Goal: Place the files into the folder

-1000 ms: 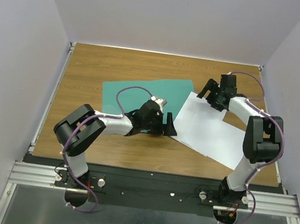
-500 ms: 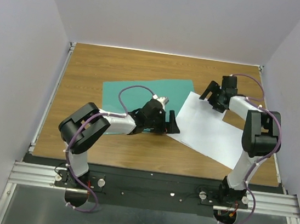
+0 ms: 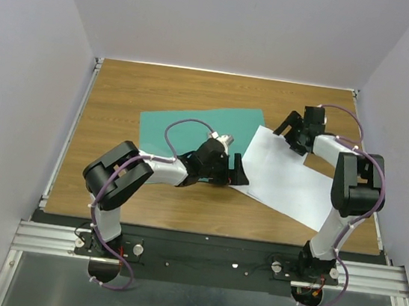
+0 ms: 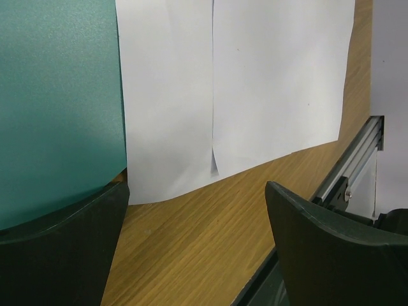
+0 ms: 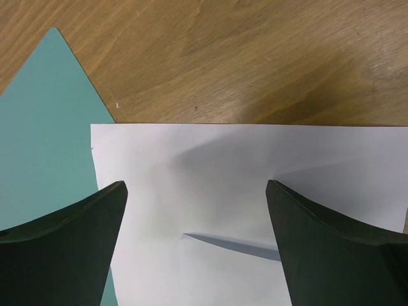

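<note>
The teal-green folder [image 3: 193, 125] lies flat and closed on the wooden table, left of centre. The files [image 3: 291, 181], white sheets stacked slightly askew, lie to its right, their left edge overlapping the folder's right end. My left gripper [image 3: 238, 171] is open and low over bare wood at the sheets' near-left corner. In the left wrist view the two sheets [image 4: 255, 83] overlap, with the folder [image 4: 57, 95] on the left. My right gripper [image 3: 288, 126] is open above the sheets' far corner. In the right wrist view its fingers straddle the paper [image 5: 255, 159] beside the folder [image 5: 44, 134].
Grey walls close in the table on three sides. Metal rails run along its left edge [image 3: 72, 128] and right edge [image 4: 357, 153]. The arm bases stand on a black bar [image 3: 206, 255] at the near edge.
My left gripper has slid a little to the right, closer to the sheets' near-left corner. The right wrist has shifted slightly. Both stayed open; folder and sheets have not moved.
</note>
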Controlling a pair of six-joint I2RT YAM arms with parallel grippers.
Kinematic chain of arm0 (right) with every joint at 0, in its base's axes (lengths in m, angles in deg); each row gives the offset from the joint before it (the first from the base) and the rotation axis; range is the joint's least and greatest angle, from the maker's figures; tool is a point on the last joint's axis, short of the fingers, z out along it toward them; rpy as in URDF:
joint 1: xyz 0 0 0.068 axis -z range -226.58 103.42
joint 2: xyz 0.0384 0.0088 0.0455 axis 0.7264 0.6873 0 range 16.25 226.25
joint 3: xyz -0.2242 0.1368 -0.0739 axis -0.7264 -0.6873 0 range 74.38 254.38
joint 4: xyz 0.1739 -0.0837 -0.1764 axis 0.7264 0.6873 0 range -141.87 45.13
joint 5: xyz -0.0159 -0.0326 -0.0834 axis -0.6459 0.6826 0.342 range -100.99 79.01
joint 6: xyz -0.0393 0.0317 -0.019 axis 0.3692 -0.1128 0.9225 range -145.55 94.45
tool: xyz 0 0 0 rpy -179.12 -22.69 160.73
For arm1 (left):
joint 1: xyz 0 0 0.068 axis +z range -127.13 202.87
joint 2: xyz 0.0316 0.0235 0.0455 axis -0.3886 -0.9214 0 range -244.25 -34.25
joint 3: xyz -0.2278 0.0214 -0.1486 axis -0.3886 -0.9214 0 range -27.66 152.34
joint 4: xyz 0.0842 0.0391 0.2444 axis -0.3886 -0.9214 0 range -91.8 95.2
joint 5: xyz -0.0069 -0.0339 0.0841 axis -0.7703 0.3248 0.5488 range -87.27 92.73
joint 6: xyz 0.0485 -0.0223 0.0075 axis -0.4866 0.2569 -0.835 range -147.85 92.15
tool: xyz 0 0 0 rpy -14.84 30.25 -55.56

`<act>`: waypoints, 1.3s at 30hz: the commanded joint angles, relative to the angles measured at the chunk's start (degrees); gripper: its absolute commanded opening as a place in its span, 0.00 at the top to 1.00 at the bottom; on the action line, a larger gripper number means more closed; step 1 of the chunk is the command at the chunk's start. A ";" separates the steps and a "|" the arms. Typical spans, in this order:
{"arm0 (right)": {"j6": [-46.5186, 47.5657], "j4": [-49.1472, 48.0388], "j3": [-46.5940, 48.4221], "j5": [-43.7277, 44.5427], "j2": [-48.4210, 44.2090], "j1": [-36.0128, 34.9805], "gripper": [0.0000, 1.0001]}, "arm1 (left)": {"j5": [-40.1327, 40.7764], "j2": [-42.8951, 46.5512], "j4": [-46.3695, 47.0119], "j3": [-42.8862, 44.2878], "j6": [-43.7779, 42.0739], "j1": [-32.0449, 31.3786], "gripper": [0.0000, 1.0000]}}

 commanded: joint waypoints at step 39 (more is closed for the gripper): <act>-2.66 5.40 -6.21 -1.49 3.18 0.82 0.01 | -3.41 -7.70 9.67 2.06 2.50 0.79 0.60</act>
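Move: The near-left corner of the left file lies almost under the left hand, some 3 cm down; the file's middle is about 10 cm to the hand's right and 5 cm ahead. The right file is centred about 19 cm to its right, level with it, and the folder's middle some 11 cm left and 10 cm ahead. From the right hand, the left file's middle is about 10 cm back, straight behind, 2 cm lower. The left hand shifts about 3 cm right, then edges forward and slightly down, fingers half-closing around the file's corner. ##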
